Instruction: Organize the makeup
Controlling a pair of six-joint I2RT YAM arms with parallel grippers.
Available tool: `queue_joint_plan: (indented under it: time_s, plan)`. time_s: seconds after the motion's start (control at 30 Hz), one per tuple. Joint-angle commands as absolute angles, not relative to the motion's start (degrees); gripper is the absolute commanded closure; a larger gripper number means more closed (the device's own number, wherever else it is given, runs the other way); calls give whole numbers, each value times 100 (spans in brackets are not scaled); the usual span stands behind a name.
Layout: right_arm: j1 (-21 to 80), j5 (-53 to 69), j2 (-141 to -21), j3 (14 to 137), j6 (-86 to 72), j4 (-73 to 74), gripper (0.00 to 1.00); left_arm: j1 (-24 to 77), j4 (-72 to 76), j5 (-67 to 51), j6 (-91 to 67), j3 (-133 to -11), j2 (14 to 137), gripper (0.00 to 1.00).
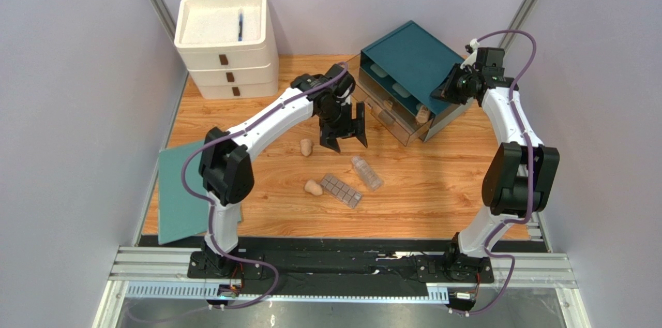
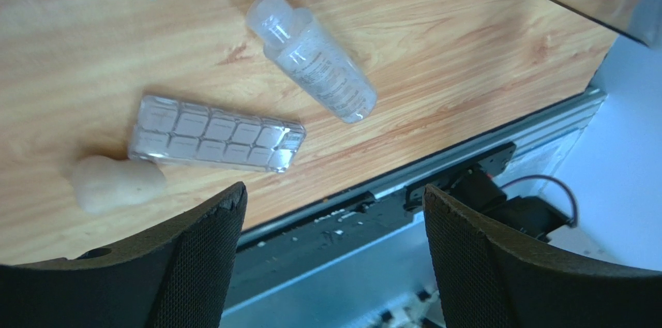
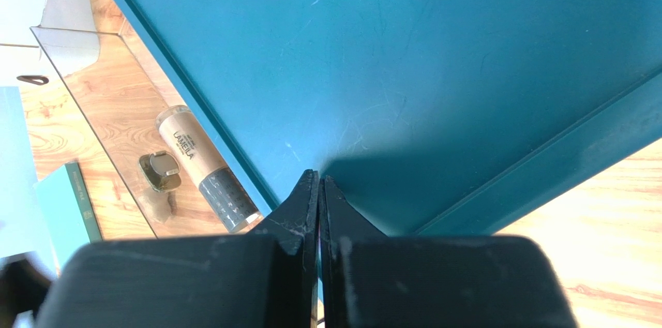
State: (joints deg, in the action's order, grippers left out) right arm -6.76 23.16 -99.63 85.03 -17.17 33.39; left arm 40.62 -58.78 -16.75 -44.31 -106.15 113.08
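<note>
The makeup lies partly loose on the wooden table: a clear bottle (image 1: pixel 367 173) (image 2: pixel 318 68), a grey-brown gridded palette (image 1: pixel 341 190) (image 2: pixel 214 134) and two beige sponges (image 1: pixel 306 146) (image 1: pixel 313 187), one of them also in the left wrist view (image 2: pixel 116 182). My left gripper (image 1: pixel 346 130) (image 2: pixel 334 196) hangs open and empty above the table, behind these items. A beige tube with a grey cap (image 3: pixel 194 165) lies in the clear pulled-out drawer (image 1: pixel 388 114). My right gripper (image 1: pixel 444 94) (image 3: pixel 318 177) is shut on nothing, its tips at the teal top of the organizer (image 1: pixel 412 56).
A white stacked drawer unit (image 1: pixel 224 41) stands at the back left. A flat teal sheet (image 1: pixel 179 188) lies on the table at the left. A small olive squarish piece (image 3: pixel 159 170) sits beside the tube in the drawer. The black rail (image 2: pixel 435 180) runs along the near edge.
</note>
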Motion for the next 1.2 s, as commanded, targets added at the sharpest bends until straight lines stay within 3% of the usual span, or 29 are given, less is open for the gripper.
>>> queue_joint_plan:
  time_s: [0.0, 0.23, 0.7, 1.1, 1.13, 1.17]
  plan:
    - [-606, 2127, -10047, 8078, -1652, 3964, 100, 4025, -6627, -2257, -5641, -10802, 11838, 13]
    - [-606, 2223, -9774, 7682, -1714, 3762, 100, 4227, -5425, -2917, -7109, -9634, 11725, 14]
    - [-598, 2329, -9369, 7251, -1749, 3621, 100, 4465, -5353, -2944, -7646, -10275, 12735, 18]
    - [-606, 2312, -9237, 7181, -1758, 3612, 100, 4500, -5273, -3058, -7814, -10599, 13333, 63]
    - [-606, 2303, -9246, 7189, -1758, 3612, 100, 4509, -5273, -3093, -7805, -10600, 13368, 74]
    - [-606, 2311, -9246, 7189, -1749, 3612, 100, 4509, -5265, -3137, -7779, -10600, 13438, 78]
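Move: The clear bottle lies on the table about 7 cm to the right of the open left hand, 5 cm back and some 13 cm below it, cap end farther out and to the left. At the bottle's near left lies the clear palette, about 10 cm back from this hand and level sideways; the beige sponge beside it is 9 cm back and 8 cm left. From the shut right hand, the bottle is roughly 18 cm back, 17 cm left and 14 cm below; the organizer lid's middle is about 8 cm ahead and 5 cm left, 1 cm lower. The lying bottle is taken by the left hand, which sinks some 12 cm in all, first down and back, then about 5 cm right, then down again over the bottle's cap end, its fingertips swinging back towards the base by about 35 degrees with a counter-clockwise turn. Late on, the fingers close and pinch the bottle across its sides. The shut right hand shifts 3 cm back and slightly left, level, at the lid's near right edge. ##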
